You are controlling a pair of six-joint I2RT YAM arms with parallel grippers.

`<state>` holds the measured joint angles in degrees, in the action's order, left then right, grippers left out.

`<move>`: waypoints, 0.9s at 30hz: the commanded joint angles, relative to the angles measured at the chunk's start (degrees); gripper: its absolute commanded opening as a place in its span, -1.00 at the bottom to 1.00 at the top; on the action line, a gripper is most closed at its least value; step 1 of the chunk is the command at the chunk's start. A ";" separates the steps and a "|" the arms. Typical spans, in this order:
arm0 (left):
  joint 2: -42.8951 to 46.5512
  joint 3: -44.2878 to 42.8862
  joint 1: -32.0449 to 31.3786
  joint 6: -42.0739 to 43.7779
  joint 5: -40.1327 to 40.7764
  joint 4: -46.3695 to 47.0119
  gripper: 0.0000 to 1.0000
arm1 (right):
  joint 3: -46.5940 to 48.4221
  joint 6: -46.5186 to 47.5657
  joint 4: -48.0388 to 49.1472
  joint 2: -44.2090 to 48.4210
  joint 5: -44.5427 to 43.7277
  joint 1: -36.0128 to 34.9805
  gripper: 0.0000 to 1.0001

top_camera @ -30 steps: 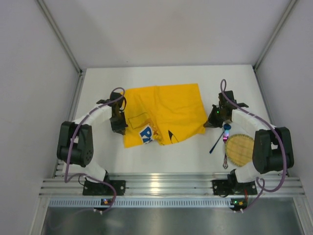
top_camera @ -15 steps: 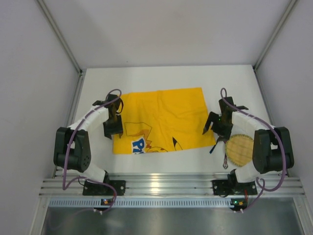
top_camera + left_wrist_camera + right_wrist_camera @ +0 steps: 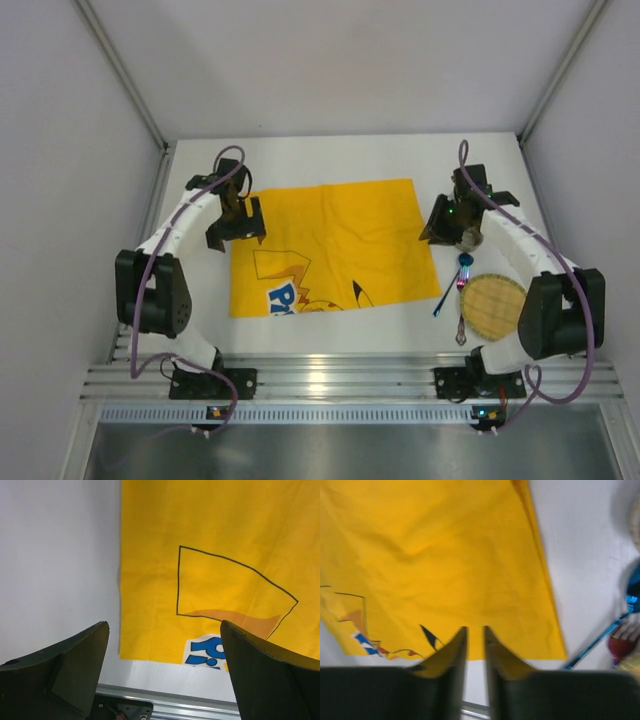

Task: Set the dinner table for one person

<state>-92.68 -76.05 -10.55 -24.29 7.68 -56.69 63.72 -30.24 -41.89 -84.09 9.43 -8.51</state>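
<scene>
The dinner table (image 3: 330,160) is a white top. A yellow cartoon-printed cloth (image 3: 335,245) lies spread flat on its middle. My left gripper (image 3: 237,230) hovers over the cloth's far left edge, and in its wrist view it (image 3: 164,630) stands wide open and empty above the cloth (image 3: 225,530). My right gripper (image 3: 443,228) is over the cloth's right edge. In its wrist view it (image 3: 475,629) has its jaws a narrow gap apart with nothing between them, and the cloth (image 3: 445,540) lies below.
A round woven mat (image 3: 492,306) lies at the near right. A blue-handled spoon (image 3: 448,292) and another utensil (image 3: 461,325) lie beside it. The spoon (image 3: 597,642) also shows in the right wrist view. A silver rail (image 3: 330,380) runs along the near edge.
The cloth was bunched up between both shut grippers; it now lies flat. Both grippers have let go, opened and moved up and away toward the far side.
</scene>
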 commanded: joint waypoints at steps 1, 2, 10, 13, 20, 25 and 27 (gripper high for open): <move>-6.35 -2.61 0.17 0.21 -4.95 4.30 0.96 | 2.37 -1.13 9.17 -4.38 10.31 -2.11 -0.98; -9.15 -3.22 0.17 0.30 -5.48 4.83 0.96 | 3.15 -2.18 11.02 -6.24 11.82 -2.38 -1.00; -22.62 -13.24 0.17 1.97 -7.42 5.62 0.93 | 16.68 -5.45 21.59 -30.65 23.17 -3.70 -1.00; -26.49 -16.14 0.26 2.84 -6.28 4.92 0.93 | 20.82 -5.27 20.45 -36.03 22.74 -3.35 -1.00; -36.05 -29.30 1.67 4.25 -4.61 0.97 0.94 | 25.91 -4.83 13.86 -39.74 12.81 -0.98 -1.00; -40.20 -35.04 2.55 4.61 -3.55 -2.29 0.94 | 29.79 -2.72 10.26 -42.72 10.70 -0.01 -1.00; -40.21 -34.43 2.63 4.26 -3.46 -2.29 0.94 | 31.11 -2.37 9.81 -43.26 10.43 0.16 -1.00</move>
<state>-131.44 -109.54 -8.49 -20.56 2.39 -57.23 92.07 -34.57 -29.10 -125.84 23.55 -9.04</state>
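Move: The yellow cloth lies about 9 cm below both my hands. Its middle is some 4 cm ahead and 21 cm right of my left hand, which hangs near its left edge; the blue-white lettering is about 9 cm back and 9 right of that hand. From my right hand, the cloth's middle is 4 cm ahead and 21 left; the blue spoon is 5 back, 7 right, and the bowl 7 ahead, 12 right. I bring both hands down onto the cloth and slide it forward, left fingers wide open, going about 13 cm forward in all, the last stretch level along the cloth. I shut my right fingers, swing forward and left while sinking and rolling some 20 degrees, set their tips on the cloth's right part, then push on forward, easing back right. ##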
